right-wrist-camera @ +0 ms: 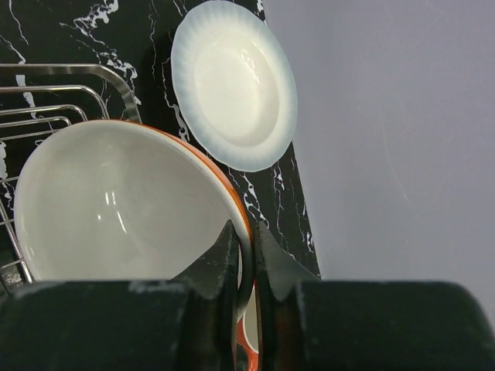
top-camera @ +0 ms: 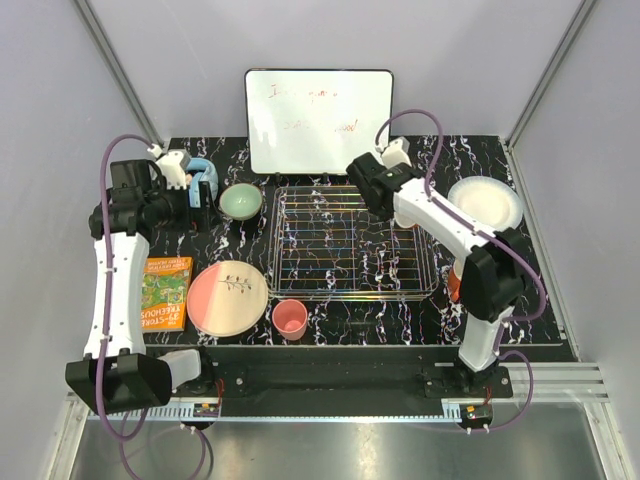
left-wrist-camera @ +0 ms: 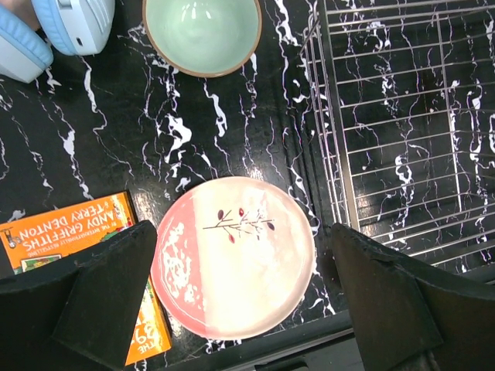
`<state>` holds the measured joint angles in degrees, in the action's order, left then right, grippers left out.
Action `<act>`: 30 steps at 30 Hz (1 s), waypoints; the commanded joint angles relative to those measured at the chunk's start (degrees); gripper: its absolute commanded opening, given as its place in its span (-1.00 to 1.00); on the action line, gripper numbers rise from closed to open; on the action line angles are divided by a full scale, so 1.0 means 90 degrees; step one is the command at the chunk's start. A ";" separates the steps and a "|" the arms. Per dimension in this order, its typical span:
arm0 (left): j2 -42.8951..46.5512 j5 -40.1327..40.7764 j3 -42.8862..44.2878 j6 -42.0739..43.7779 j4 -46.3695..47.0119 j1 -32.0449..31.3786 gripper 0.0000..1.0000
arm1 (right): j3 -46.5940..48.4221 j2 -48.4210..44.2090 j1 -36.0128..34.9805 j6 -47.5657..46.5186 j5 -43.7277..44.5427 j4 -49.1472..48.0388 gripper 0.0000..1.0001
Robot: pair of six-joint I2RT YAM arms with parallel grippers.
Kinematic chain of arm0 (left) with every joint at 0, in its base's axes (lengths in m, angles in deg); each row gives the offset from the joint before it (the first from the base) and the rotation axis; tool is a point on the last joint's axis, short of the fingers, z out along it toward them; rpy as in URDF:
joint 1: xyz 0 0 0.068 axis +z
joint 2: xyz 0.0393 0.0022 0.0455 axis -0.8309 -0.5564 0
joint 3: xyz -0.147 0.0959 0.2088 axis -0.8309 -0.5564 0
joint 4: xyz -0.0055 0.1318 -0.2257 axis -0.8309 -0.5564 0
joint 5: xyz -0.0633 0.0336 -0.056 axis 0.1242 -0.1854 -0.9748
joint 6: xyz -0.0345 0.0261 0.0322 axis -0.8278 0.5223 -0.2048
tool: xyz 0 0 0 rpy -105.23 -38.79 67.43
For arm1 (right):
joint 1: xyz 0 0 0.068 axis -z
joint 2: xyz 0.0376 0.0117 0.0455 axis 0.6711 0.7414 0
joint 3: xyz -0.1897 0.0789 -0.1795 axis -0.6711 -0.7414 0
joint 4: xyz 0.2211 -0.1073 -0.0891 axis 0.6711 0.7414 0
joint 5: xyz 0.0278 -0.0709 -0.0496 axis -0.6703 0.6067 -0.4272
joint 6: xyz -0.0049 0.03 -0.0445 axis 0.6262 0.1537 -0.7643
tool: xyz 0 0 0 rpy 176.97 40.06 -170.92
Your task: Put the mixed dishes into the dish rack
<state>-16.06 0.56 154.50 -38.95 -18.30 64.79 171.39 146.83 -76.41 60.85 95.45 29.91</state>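
My right gripper point(right-wrist-camera: 247, 232) is shut on the rim of the orange bowl with white inside point(right-wrist-camera: 116, 201), which it holds over the right end of the dish rack point(right-wrist-camera: 62, 93). The white plate point(right-wrist-camera: 236, 85) lies just beyond it on the table. From above, the right gripper point(top-camera: 372, 190) hangs over the silver wire rack point(top-camera: 355, 296), and the arm hides the bowl. My left gripper point(left-wrist-camera: 244, 309) is open high above the large pink plate point(left-wrist-camera: 236, 259), with nothing between its fingers. The mint-green bowl point(left-wrist-camera: 203, 31) sits further back. A small pink cup point(top-camera: 290, 318) stands by the front edge. The orange mug point(top-camera: 454, 283) peeks out behind the right arm.
An orange book point(top-camera: 166, 292) lies left of the pink plate point(top-camera: 228, 298). Light-blue headphones point(top-camera: 200, 175) sit at the back left beside the left gripper point(top-camera: 198, 195). A whiteboard point(top-camera: 318, 120) stands against the back wall. Grey walls close both sides.
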 commanded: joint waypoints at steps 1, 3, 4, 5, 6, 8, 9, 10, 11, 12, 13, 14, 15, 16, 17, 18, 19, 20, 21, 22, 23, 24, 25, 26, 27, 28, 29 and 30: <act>0.0288 -0.0078 -0.0239 -0.0059 0.0364 0.0050 0.98 | 0.0452 0.0376 -0.0119 0.0055 0.0844 0.0063 -1.00; 0.0356 -0.0010 -0.0356 -0.0059 0.0442 0.0050 0.98 | 0.0510 0.0553 -0.0138 0.0055 0.0854 0.0073 -1.00; 0.0376 -0.0010 -0.0376 -0.0039 0.0452 0.0070 0.98 | 0.0530 0.0582 -0.0139 0.0074 0.0854 0.0073 -1.00; 0.0386 -0.0010 -0.0415 -0.0039 0.0452 0.0070 0.98 | 0.0540 0.0650 -0.0148 0.0093 0.0844 0.0083 -1.00; 0.0395 -0.0029 -0.0444 -0.0039 0.0452 0.0079 0.98 | 0.0579 0.0689 -0.0148 0.0094 0.0834 0.0064 -1.00; 0.0415 -0.0039 -0.0444 -0.0020 0.0462 0.0109 0.98 | 0.0579 0.0826 -0.0168 0.0074 0.0883 0.0073 -1.00; 0.0415 -0.0049 -0.0454 -0.0010 0.0462 0.0099 0.98 | 0.0589 0.0875 -0.0168 0.0074 0.0902 0.0073 -1.00; 0.0415 -0.0049 -0.0445 0.0009 0.0462 0.0109 0.98 | 0.0579 0.0914 -0.0178 0.0064 0.0912 0.0064 -1.00; 0.0415 -0.0059 -0.0454 0.0019 0.0462 0.0109 0.98 | 0.0579 0.1001 -0.0178 0.0084 0.0922 0.0063 -1.00; 0.0405 -0.0059 -0.0445 0.0010 0.0452 0.0128 0.98 | 0.0569 0.1031 -0.0197 0.0094 0.0903 0.0054 -1.00; 0.0415 -0.0059 -0.0444 0.0019 0.0462 0.0128 0.98 | 0.0569 0.1061 -0.0197 0.0103 0.0883 0.0054 -1.00; 0.0425 -0.0059 -0.0444 0.0019 0.0462 0.0138 0.98 | 0.0569 0.1129 -0.0197 0.0123 0.0883 0.0044 -1.00; 0.0415 -0.0059 -0.0444 0.0029 0.0472 0.0148 0.98 | 0.0560 0.1178 -0.0207 0.0133 0.0854 0.0025 -1.00; 0.0425 -0.0059 -0.0454 0.0039 0.0462 0.0158 0.98 | 0.0560 0.1226 -0.0207 0.0142 0.0854 0.0015 -1.00; 0.0425 -0.0059 -0.0464 0.0039 0.0462 0.0167 0.98 | 0.0560 0.1314 -0.0246 0.0171 0.0854 0.0005 -1.00; 0.0425 -0.0068 -0.0483 0.0049 0.0472 0.0167 0.98 | 0.0540 0.1344 -0.0256 0.0181 0.0834 -0.0005 -1.00; 0.0425 -0.0059 -0.0493 0.0058 0.0472 0.0177 0.98 | 0.0540 0.1392 -0.0265 0.0191 0.0834 0.0005 -1.00; 0.0425 -0.0068 -0.0503 0.0049 0.0472 0.0177 0.98 | 0.0540 0.1461 -0.0285 0.0240 0.0834 -0.0005 -1.00; 0.0415 -0.0088 -0.0522 0.0049 0.0491 0.0187 0.98 | 0.0530 0.1500 -0.0295 0.0259 0.0825 0.0005 -1.00; 0.0415 -0.0088 -0.0532 0.0068 0.0482 0.0187 0.98 | 0.0530 0.1539 -0.0304 0.0289 0.0805 -0.0005 -1.00; 0.0405 -0.0098 -0.0552 0.0068 0.0501 0.0187 0.98 | 0.0530 0.1597 -0.0324 0.0308 0.0805 -0.0015 -1.00; 0.0386 -0.0088 -0.0552 0.0068 0.0511 0.0187 0.98 | 0.0521 0.1627 -0.0334 0.0318 0.0795 -0.0015 -1.00; 0.0376 -0.0078 -0.0562 0.0078 0.0501 0.0197 0.98 | 0.0520 0.1656 -0.0353 0.0318 0.0805 -0.0015 -1.00; 0.0366 -0.0068 -0.0571 0.0078 0.0520 0.0206 0.98 | 0.0511 0.1715 -0.0373 0.0328 0.0844 -0.0015 -1.00; 0.0376 -0.0068 -0.0571 0.0078 0.0511 0.0197 0.98 | 0.0501 0.1754 -0.0402 0.0328 0.0863 -0.0015 -1.00; 0.0376 -0.0059 -0.0571 0.0078 0.0520 0.0206 0.98 | 0.0491 0.1783 -0.0412 0.0338 0.0854 -0.0015 -1.00; 0.0366 -0.0049 -0.0571 0.0088 0.0521 0.0206 0.98 | 0.0501 0.1822 -0.0422 0.0367 0.0873 -0.0015 -1.00; 0.0376 -0.0049 -0.0581 0.0078 0.0530 0.0216 0.98 | 0.0462 0.1823 -0.0441 0.0367 0.0873 -0.0024 -1.00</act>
<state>-13.76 0.53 149.45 -38.97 -16.05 66.21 174.17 162.83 -79.10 62.07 99.38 30.52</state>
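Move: The right hand already pinches the rim of the white-and-orange bowl. Its goal, the right end of the dish rack, lies about 9 cm to its left, level with it front to back, and some 14 cm below. The white plate is about 8 cm ahead and 13 cm right, 20 cm down; the orange mug roughly 10 cm back and 7 cm right, 17 cm down. From the left hand, that rack end lies some 46 cm right, 7 cm ahead and 20 cm below. Downward, by about 7.5 cm, the right hand lowers the held bowl into the right end of the rack, easing some 3 cm left and 2 cm forward on the way. The wrist tips its left side and fingertips down, about 10 degrees, while the fingers keep their pinch on the rim. ##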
